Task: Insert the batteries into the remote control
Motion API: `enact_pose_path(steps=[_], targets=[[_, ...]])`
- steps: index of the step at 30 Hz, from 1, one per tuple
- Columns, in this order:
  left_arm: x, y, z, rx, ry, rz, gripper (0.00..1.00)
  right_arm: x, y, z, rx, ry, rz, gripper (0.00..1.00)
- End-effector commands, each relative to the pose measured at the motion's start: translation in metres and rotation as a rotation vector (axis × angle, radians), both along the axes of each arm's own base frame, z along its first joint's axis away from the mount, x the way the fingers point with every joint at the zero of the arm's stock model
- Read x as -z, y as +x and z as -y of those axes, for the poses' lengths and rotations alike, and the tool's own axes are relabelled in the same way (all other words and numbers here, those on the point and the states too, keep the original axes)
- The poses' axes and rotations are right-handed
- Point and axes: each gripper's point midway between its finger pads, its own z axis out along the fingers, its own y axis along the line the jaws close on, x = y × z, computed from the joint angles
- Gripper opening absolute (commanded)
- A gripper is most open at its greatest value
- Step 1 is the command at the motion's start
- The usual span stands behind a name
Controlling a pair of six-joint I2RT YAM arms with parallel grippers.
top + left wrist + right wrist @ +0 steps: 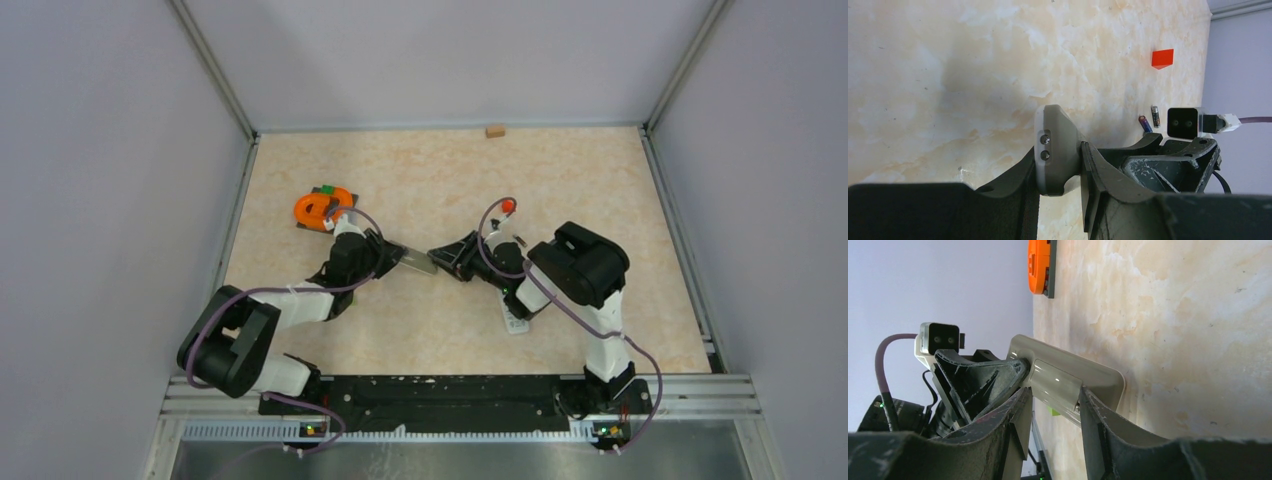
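Note:
The grey remote control [421, 263] hangs just above the table's middle, held from both ends. My left gripper [398, 258] is shut on its left end; in the left wrist view the remote control [1055, 132] stands pinched between the fingers of the left gripper [1058, 155]. My right gripper [448, 261] is shut on the other end, and in the right wrist view both fingers of the right gripper [1054, 397] press the glossy panel of the remote control [1068, 375]. Two small dark batteries [1150, 120] lie on the table behind the right gripper, also seen as batteries [520, 240].
A red block [508, 206] lies near the batteries. An orange ring-shaped object [323, 208] sits on a dark base at the left. A white flat piece [515, 318] lies under the right arm. A small tan block [494, 130] rests at the back wall.

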Motion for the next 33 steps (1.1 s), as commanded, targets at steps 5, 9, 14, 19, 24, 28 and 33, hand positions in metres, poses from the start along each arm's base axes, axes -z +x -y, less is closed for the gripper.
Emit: enact_pose_path(steps=[5,9,14,19,24,28,33], targets=[[0.095,-0.074,-0.029,0.087,0.315,-0.338,0.0,-0.097,-0.021,-0.024,-0.117,0.322,0.2,0.39],[0.096,-0.074,-0.036,0.062,0.38,-0.35,0.0,-0.098,-0.02,-0.024,-0.111,0.287,0.221,0.39],[0.093,-0.073,-0.046,0.033,0.424,-0.343,0.0,-0.106,-0.013,-0.016,-0.086,0.291,0.237,0.39],[0.09,-0.074,-0.051,0.023,0.445,-0.318,0.0,-0.114,-0.006,-0.008,-0.059,0.3,0.251,0.39],[0.091,-0.077,-0.055,0.014,0.45,-0.3,0.0,-0.114,-0.001,-0.007,-0.047,0.294,0.243,0.39],[0.088,-0.076,-0.056,0.011,0.453,-0.285,0.0,-0.093,0.004,-0.002,-0.019,0.217,0.195,0.39],[0.08,-0.072,-0.059,0.004,0.473,-0.271,0.0,-0.062,0.015,0.016,0.051,0.033,0.15,0.4]])
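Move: The battery cover of the held remote is right at the right fingertips, its middle about 4 cm to their left and 1 cm ahead, at the same height. From the left hand, which already grips the remote's far end, the cover's middle is some 4 cm right and 1 cm back. From the right hand, all roughly 8 cm lower: the dark battery about 21 cm right and 6 ahead, the red block 18 right and 15 ahead, the white remote 20 right and 9 back. Barely shifting at first, the right hand keeps a fingertip against the near end of the battery cover, then rises quickly by about 5 cm, easing slightly forward, fingers partly open throughout, levering that end up. The left hand keeps its pinch on the remote and rolls and turns it some 10 degrees, left side rising and counter-clockwise, nudging about 1 cm forward and back again. ##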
